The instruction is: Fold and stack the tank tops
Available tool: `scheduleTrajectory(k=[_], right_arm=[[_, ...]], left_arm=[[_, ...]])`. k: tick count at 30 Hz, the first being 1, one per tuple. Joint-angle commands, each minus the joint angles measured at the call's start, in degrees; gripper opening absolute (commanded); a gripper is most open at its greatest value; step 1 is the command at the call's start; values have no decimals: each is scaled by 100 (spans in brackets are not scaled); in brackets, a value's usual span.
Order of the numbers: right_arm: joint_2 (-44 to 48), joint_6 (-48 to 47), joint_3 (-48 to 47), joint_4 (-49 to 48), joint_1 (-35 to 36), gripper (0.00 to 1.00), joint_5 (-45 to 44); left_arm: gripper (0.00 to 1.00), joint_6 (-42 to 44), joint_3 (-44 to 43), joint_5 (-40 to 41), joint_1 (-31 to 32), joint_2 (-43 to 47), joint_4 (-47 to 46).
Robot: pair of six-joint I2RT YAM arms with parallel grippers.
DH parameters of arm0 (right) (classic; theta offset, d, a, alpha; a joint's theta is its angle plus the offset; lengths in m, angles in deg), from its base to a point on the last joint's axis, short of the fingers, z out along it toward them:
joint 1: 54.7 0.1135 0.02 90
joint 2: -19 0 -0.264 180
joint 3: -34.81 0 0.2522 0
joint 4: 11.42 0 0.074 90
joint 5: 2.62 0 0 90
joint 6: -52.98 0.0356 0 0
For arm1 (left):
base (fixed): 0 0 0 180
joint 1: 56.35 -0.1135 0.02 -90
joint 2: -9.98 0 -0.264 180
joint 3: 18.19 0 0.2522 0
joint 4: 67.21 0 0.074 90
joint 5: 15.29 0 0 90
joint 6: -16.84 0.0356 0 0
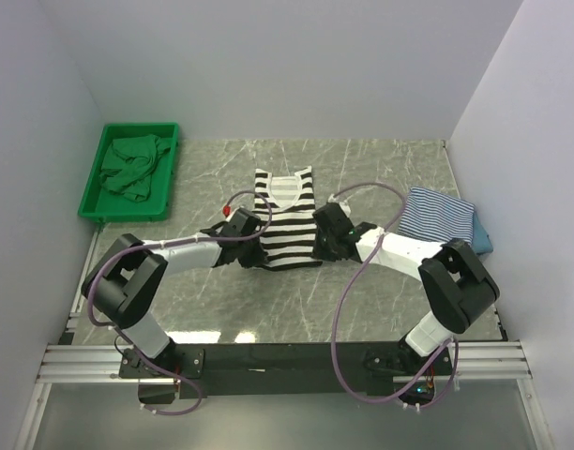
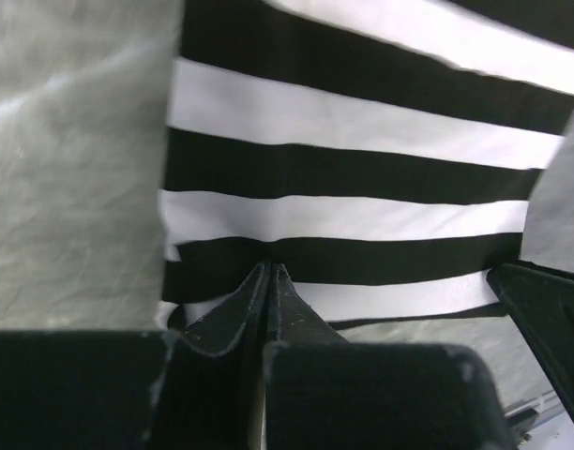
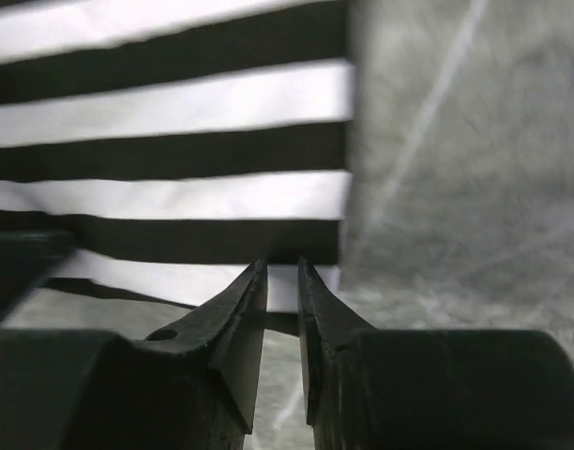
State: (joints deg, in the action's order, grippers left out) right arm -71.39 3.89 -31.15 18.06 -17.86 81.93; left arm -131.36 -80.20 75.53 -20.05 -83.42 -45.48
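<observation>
The black-and-white tank top [image 1: 285, 214] lies flat mid-table, its neck toward the far wall. My left gripper [image 1: 247, 236] is at the left end of its near hem. In the left wrist view, that gripper [image 2: 269, 266] is shut, its tips pinched on the lowest black stripe of the top [image 2: 362, 122]. My right gripper [image 1: 324, 239] is at the right end of the hem. In the right wrist view, it [image 3: 282, 264] stands narrowly open, with the edge of the top [image 3: 165, 103] showing in the gap. A folded thin-striped top [image 1: 437, 214] rests on a teal one [image 1: 484, 242] at the right.
A green bin [image 1: 165, 192] at the far left holds crumpled green cloth [image 1: 129, 167]. White walls close off the left, back and right. Bare marble table [image 1: 287, 305] lies between the hem and the arm bases.
</observation>
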Motion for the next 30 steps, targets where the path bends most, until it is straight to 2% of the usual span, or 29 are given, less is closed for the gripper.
scheduleTrajectory(k=[1, 7, 11, 14, 15, 17, 18, 20, 24, 30], right_arm=[[-14, 251, 394, -350, 78, 27, -26], [-102, 269, 782, -430, 113, 26, 27], [108, 260, 782, -281, 122, 27, -52], [424, 243, 668, -36, 104, 32, -122], [504, 225, 607, 26, 104, 38, -140], [767, 251, 597, 123, 87, 43, -167], [864, 277, 632, 167, 69, 47, -149], [1101, 356, 798, 115, 51, 49, -36], [1313, 681, 1150, -183, -1, 50, 290], [1208, 936, 1406, -579, -63, 49, 510]], left_arm=[[5, -288, 271, -3, 71, 41, -313], [9, -281, 562, -38, 132, 138, -375], [18, -192, 518, -38, 150, 392, -270], [31, -131, 413, 58, 141, 805, 10], [38, -131, 343, 120, 150, 1015, 134], [43, -183, 316, 357, 150, 1218, 362], [50, -218, 360, 401, 141, 1315, 564], [56, -394, 439, 498, 106, 1605, 714], [55, -666, 781, 560, 62, 1983, 855], [52, -702, 1063, 349, 9, 1800, 470]])
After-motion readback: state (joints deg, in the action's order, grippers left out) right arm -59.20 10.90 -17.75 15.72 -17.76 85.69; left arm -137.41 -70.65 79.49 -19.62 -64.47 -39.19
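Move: The black-and-white tank top lies folded under both hands. Its near left corner is about 3 cm to the left gripper's left, 2 cm back and 1 cm below; its near right corner is some 2 cm back, 1 cm right and 3 cm below the right gripper. The neckline lies roughly 19 cm ahead and 7 cm right of the left gripper; the folded stack is about 11 cm ahead and 33 cm right of the right gripper. Sink the right gripper about 3 cm, drawing back, onto the near right corner while the left, nearly shut, eases a centimetre down and back on the cloth; hold both there briefly. Then lift both some 5 cm off the near edge as they open to about half, keep drawing back, swing the left out to its left, and let both begin to sink again. ##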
